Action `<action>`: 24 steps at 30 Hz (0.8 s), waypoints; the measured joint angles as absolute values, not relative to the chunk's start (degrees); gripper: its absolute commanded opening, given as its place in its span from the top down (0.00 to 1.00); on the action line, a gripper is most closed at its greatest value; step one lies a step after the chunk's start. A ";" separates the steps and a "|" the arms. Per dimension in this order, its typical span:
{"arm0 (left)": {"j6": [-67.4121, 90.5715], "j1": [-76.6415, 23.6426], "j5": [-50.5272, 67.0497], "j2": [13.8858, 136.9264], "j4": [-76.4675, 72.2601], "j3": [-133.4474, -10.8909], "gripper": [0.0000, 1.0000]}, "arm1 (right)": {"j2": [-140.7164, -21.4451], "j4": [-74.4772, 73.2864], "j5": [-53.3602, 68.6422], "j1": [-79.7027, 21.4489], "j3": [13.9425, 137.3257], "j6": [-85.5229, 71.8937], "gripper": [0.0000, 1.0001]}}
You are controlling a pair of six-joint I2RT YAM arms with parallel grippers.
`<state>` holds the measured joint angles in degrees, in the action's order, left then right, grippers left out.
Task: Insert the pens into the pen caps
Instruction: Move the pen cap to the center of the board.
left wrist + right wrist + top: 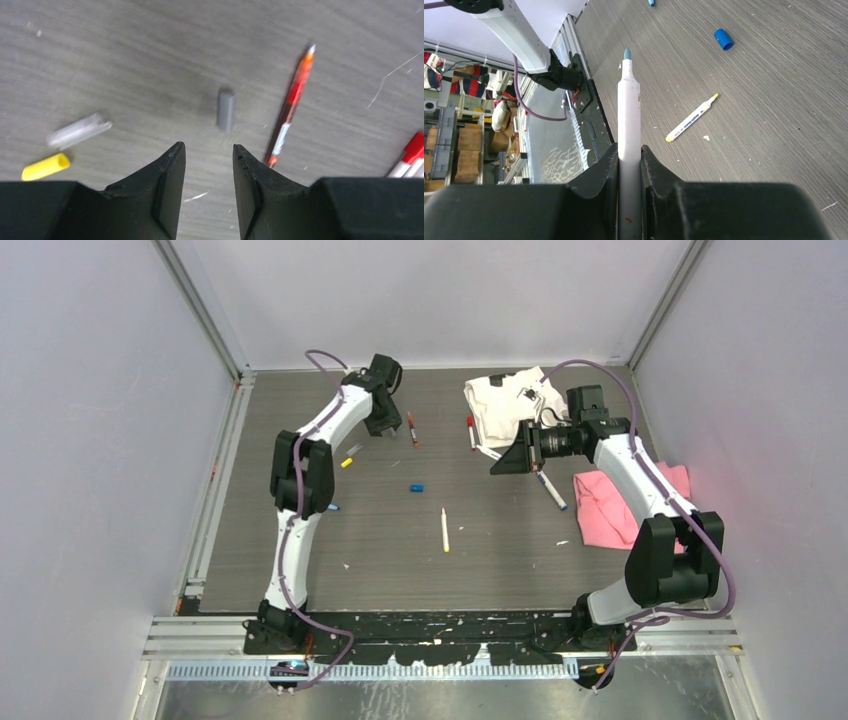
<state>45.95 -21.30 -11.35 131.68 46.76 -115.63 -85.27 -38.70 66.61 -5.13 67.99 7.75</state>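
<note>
My left gripper (209, 147) hovers low over the table at the back left (385, 428), open, with nothing between its jaws. Just ahead of its fingertips lies a grey cap (226, 111). To the right of that cap lies a dark red-grey pen (292, 102). A pale translucent cap (77, 131) and a yellow cap (45, 166) lie to the left. My right gripper (629, 150) is shut on a white pen (629, 105) with a blue-grey tip, held above the table. A blue cap (723, 39) and a yellow-tipped white pen (691, 118) lie mid-table.
A white cloth (505, 400) lies at the back right and a pink cloth (610, 505) at the right edge. A red-capped pen (470, 432) rests beside the white cloth. A light blue cap (333, 508) sits close to the left arm. Walls enclose three sides.
</note>
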 measured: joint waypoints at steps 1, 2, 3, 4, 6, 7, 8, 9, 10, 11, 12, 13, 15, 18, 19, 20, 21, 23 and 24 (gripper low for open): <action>45.84 -21.30 -11.53 133.21 47.51 -118.15 0.60 | -85.34 -38.74 66.63 -5.10 67.99 7.84 0.99; 45.71 -21.30 -11.62 134.56 47.88 -120.31 0.60 | -85.38 -38.76 66.67 -5.10 67.99 7.86 0.99; 45.58 -21.30 -11.62 135.85 48.40 -122.45 0.60 | -85.41 -38.79 66.70 -5.04 67.99 7.88 0.99; 45.50 -21.30 -11.68 137.21 48.90 -124.73 0.60 | -85.45 -38.85 66.72 -5.02 67.99 7.88 0.99; 45.04 -21.30 -11.92 139.44 49.63 -128.33 0.60 | -85.49 -38.87 66.74 -4.86 67.99 7.90 0.99; 44.88 -21.30 -12.05 140.44 50.19 -129.91 0.60 | -85.52 -38.89 66.74 -4.75 67.99 7.88 0.99; 44.75 -21.30 -12.12 141.36 50.76 -131.24 0.60 | -85.52 -38.92 66.74 -4.62 67.99 7.88 0.99; 44.64 -21.30 -12.27 142.28 51.37 -132.57 0.61 | -85.52 -38.92 66.74 -4.49 67.99 7.88 0.99; 44.53 -21.30 -12.34 143.04 51.75 -133.53 0.63 | -85.52 -38.92 66.76 -4.40 67.99 7.88 0.99; 44.49 -21.30 -12.40 143.79 52.14 -134.39 0.64 | -85.52 -38.92 66.76 -4.34 67.99 7.88 0.99; 44.47 -21.30 -12.45 144.31 52.42 -134.91 0.65 | -85.52 -38.92 66.76 -4.27 67.99 7.88 0.99; 44.42 -21.30 -12.45 144.86 52.80 -135.26 0.66 | -85.52 -38.92 66.76 -4.25 67.99 7.88 0.99; 44.34 -21.30 -12.40 145.51 53.34 -135.44 0.68 | -85.54 -38.92 66.76 -4.23 67.99 7.88 0.99; 44.27 -21.30 -12.40 146.34 54.00 -135.74 0.73 | -85.54 -38.92 66.76 -4.03 67.99 7.88 0.99; 44.25 -21.30 -12.32 146.47 54.22 -135.94 0.74 | -85.54 -38.92 66.76 -4.03 67.99 7.88 0.99; 44.25 -21.30 -12.32 146.47 54.30 -135.98 0.78 | -85.54 -38.92 66.78 -4.03 67.99 7.88 0.99; 44.23 -21.30 -12.25 146.50 54.54 -135.98 0.83 | -85.54 -38.92 66.78 -4.03 67.99 7.88 0.99; 43.97 -21.30 -12.14 146.58 55.13 -136.00 0.90 | -85.54 -38.92 66.78 -4.01 67.99 7.88 0.99; 43.70 -21.30 -12.14 146.58 55.31 -136.07 0.92 | -85.54 -38.92 66.78 -3.99 67.99 7.88 0.99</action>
<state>43.70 -21.30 -12.14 146.58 55.31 -136.07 -85.54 -38.92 66.78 -3.99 67.99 7.88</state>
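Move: The grey pen cap lies about 3 cm ahead of the left hand, 1 cm to its right and 4 cm below. The red pen is level with the cap, some 5 cm right of it; the clear cap lies about 10 cm left of the grey one and 5 cm nearer the base. From the right hand, still holding a white pen, the grey cap is roughly 24 cm ahead, 24 cm left and 18 cm lower. The left hand reaches about 4 cm forward over the grey cap, sinks 3 cm and closes around it. ##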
